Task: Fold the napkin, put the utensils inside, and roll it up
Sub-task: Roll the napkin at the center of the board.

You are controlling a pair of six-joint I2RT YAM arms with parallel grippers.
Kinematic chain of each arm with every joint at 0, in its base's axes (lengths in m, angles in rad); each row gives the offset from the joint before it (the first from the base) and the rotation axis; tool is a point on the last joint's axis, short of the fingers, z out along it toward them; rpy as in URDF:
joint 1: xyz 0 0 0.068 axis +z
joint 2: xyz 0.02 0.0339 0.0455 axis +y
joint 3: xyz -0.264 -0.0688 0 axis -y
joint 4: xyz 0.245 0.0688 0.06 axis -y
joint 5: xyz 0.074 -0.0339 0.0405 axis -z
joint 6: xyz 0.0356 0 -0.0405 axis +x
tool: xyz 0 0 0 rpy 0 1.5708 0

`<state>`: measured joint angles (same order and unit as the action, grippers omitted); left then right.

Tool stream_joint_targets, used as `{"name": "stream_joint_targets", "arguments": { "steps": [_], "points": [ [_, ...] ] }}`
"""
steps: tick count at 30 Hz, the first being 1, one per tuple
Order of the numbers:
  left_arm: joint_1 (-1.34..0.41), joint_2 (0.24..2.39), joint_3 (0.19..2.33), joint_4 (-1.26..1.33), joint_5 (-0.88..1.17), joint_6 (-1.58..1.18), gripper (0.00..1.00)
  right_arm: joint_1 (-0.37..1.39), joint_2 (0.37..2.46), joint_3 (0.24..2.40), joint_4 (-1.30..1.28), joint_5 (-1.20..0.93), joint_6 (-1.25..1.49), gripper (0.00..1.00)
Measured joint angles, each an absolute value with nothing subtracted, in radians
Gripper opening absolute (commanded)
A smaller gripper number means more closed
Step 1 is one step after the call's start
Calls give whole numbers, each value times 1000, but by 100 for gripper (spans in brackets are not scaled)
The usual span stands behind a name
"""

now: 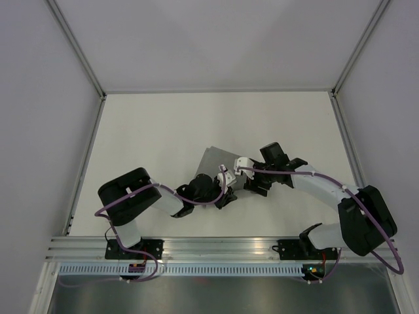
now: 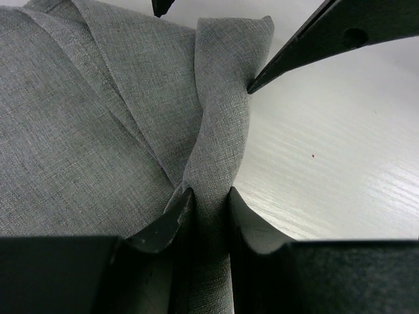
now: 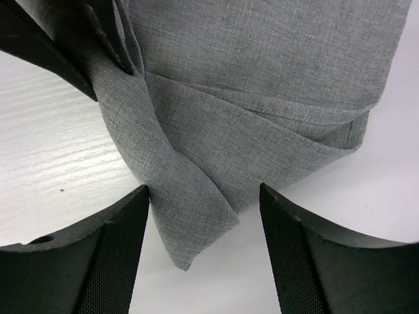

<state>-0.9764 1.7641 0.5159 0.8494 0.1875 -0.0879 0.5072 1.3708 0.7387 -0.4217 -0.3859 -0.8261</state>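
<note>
The grey napkin (image 1: 218, 159) lies folded on the white table, with one edge rolled into a narrow band (image 2: 222, 118). My left gripper (image 2: 210, 191) is shut on the middle of that band; in the top view it sits partway along the napkin's near edge. My right gripper (image 3: 204, 190) stands open astride the band's right end (image 3: 190, 222), its left fingertip (image 3: 134, 203) touching the cloth. Its fingers (image 2: 308, 42) show at the top of the left wrist view. The utensils are hidden from every view.
Both arms meet over the middle of the white table (image 1: 163, 131), left arm (image 1: 141, 196) from the left and right arm (image 1: 327, 190) from the right. Metal frame posts (image 1: 82, 170) line the table's sides.
</note>
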Motion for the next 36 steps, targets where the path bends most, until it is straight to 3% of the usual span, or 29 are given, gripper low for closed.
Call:
{"name": "stream_joint_targets", "arguments": {
  "steps": [12, 22, 36],
  "points": [
    [-954, 1777, 509, 882, 214, -89, 2, 611, 1259, 717, -458, -550, -866, 74],
    [-911, 1818, 455, 1037, 280, -89, 2, 611, 1259, 622, -403, -553, -948, 74],
    [-901, 1827, 451, 1058, 301, -89, 2, 606, 1303, 596, -213, -541, -971, 73]
  ]
}}
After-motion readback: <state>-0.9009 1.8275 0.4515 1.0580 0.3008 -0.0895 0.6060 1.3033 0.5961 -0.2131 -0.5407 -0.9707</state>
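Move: The napkin roll's right part lies roughly 3 cm back, 4 cm left and 2 cm below the wide-open right hand. The left gripper, pinching the roll, is about 12 cm left and 5 cm back of that hand; the flat napkin's middle is some 9 cm ahead and 12 cm left of it. From the left hand, the roll's right part is about 8 cm right and 2 cm ahead, nearly level. Right hand, still open, arcs back-left about 6 cm, lowers astride the roll, edges forward; left keeps its pinch. ##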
